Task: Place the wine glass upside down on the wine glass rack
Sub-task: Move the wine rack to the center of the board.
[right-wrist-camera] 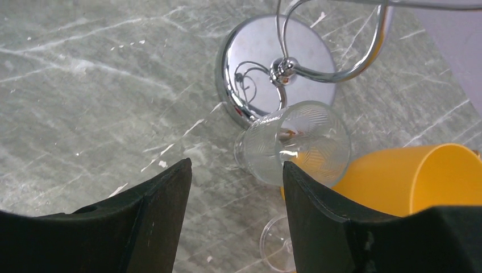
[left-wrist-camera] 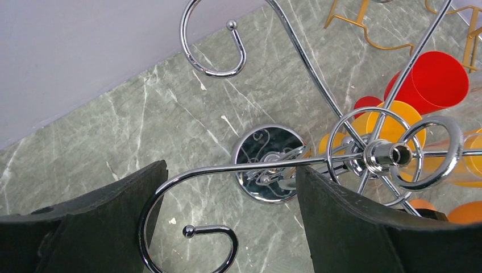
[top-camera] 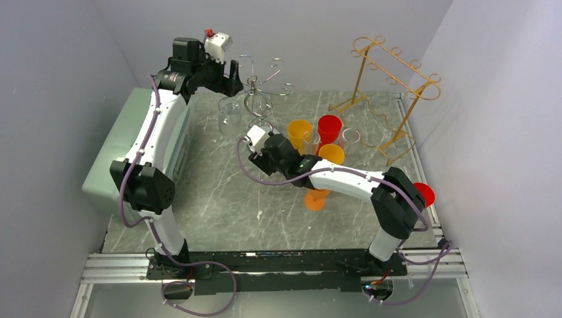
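The chrome wine glass rack (top-camera: 262,87) stands at the back of the table, with curled hook arms. My left gripper (top-camera: 232,85) hovers open at its left side. In the left wrist view one hook arm of the rack (left-wrist-camera: 267,165) runs across the gap of that gripper (left-wrist-camera: 230,168), untouched. A clear glass (right-wrist-camera: 295,142) stands upright beside the rack's round base (right-wrist-camera: 267,57). It has no stem, and part of another glass shows in the gap of my open right gripper (right-wrist-camera: 236,164). Another clear glass (top-camera: 230,118) sits below the left gripper; whether it hangs I cannot tell.
Yellow (top-camera: 299,130), red (top-camera: 329,126) and orange (top-camera: 331,154) cups and clear glasses (top-camera: 350,139) cluster right of the rack. A gold wire rack (top-camera: 391,79) stands at the back right. A green box (top-camera: 122,149) lies on the left, a red cup (top-camera: 424,193) by the right arm.
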Controlling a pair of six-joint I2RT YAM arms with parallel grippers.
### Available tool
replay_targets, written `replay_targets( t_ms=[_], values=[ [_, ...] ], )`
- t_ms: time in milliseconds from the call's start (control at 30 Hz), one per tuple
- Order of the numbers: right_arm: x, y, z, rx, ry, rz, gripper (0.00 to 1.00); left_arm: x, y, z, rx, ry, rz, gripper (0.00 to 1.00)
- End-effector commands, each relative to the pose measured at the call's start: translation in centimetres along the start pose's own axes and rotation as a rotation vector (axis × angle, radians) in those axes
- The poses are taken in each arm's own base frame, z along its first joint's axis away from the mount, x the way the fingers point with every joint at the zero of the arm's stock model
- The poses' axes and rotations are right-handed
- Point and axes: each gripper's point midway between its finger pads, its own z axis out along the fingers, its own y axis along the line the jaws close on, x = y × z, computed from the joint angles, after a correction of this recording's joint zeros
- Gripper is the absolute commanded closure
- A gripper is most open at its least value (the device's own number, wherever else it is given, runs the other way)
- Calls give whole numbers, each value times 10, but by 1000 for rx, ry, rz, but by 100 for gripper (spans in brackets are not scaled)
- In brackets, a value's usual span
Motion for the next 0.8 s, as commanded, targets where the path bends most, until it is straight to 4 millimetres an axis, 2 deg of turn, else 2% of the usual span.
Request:
replay_targets(
  t_ms=[0,200,467,533,767],
  values=[
    [-27,-13,4,40,-100,0,38,-20,-17,-20,36,-57,12,12],
    [-19,-22,15,44,-78,17,38,-19,-16,-20,33,-55,10,12],
    [3,-14,30,24,-19,14,41,-18,-14,-17,33,-51,9,12],
    [7,-12,32,19,-7,20,45,-18,-14,-16,33,-50,9,12],
    [10,-9,37,-1,49,40,72,-18,-14,-16,32,-52,8,12]
  ],
)
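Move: The wine rack's round base lies about 10 cm ahead of the right hand, more or less in line sideways and some 9 cm below. A clear glass stands on the base's near side, about 5 cm ahead of this hand, 4 cm to its right and 6 cm down; a yellow glass is some 10 cm ahead and 12 cm right. From the left hand, the rack's base is about 4 cm back, 9 cm to the right and 28 cm below. Forward, then down: the right hand eases about 3 cm forward in all towards the rack's base, sinking some 2 cm midway, beside the clear glass. Late in the approach its partly open fingers draw together to roughly half their gap; no contact can be made out. The wrist barely turns. ##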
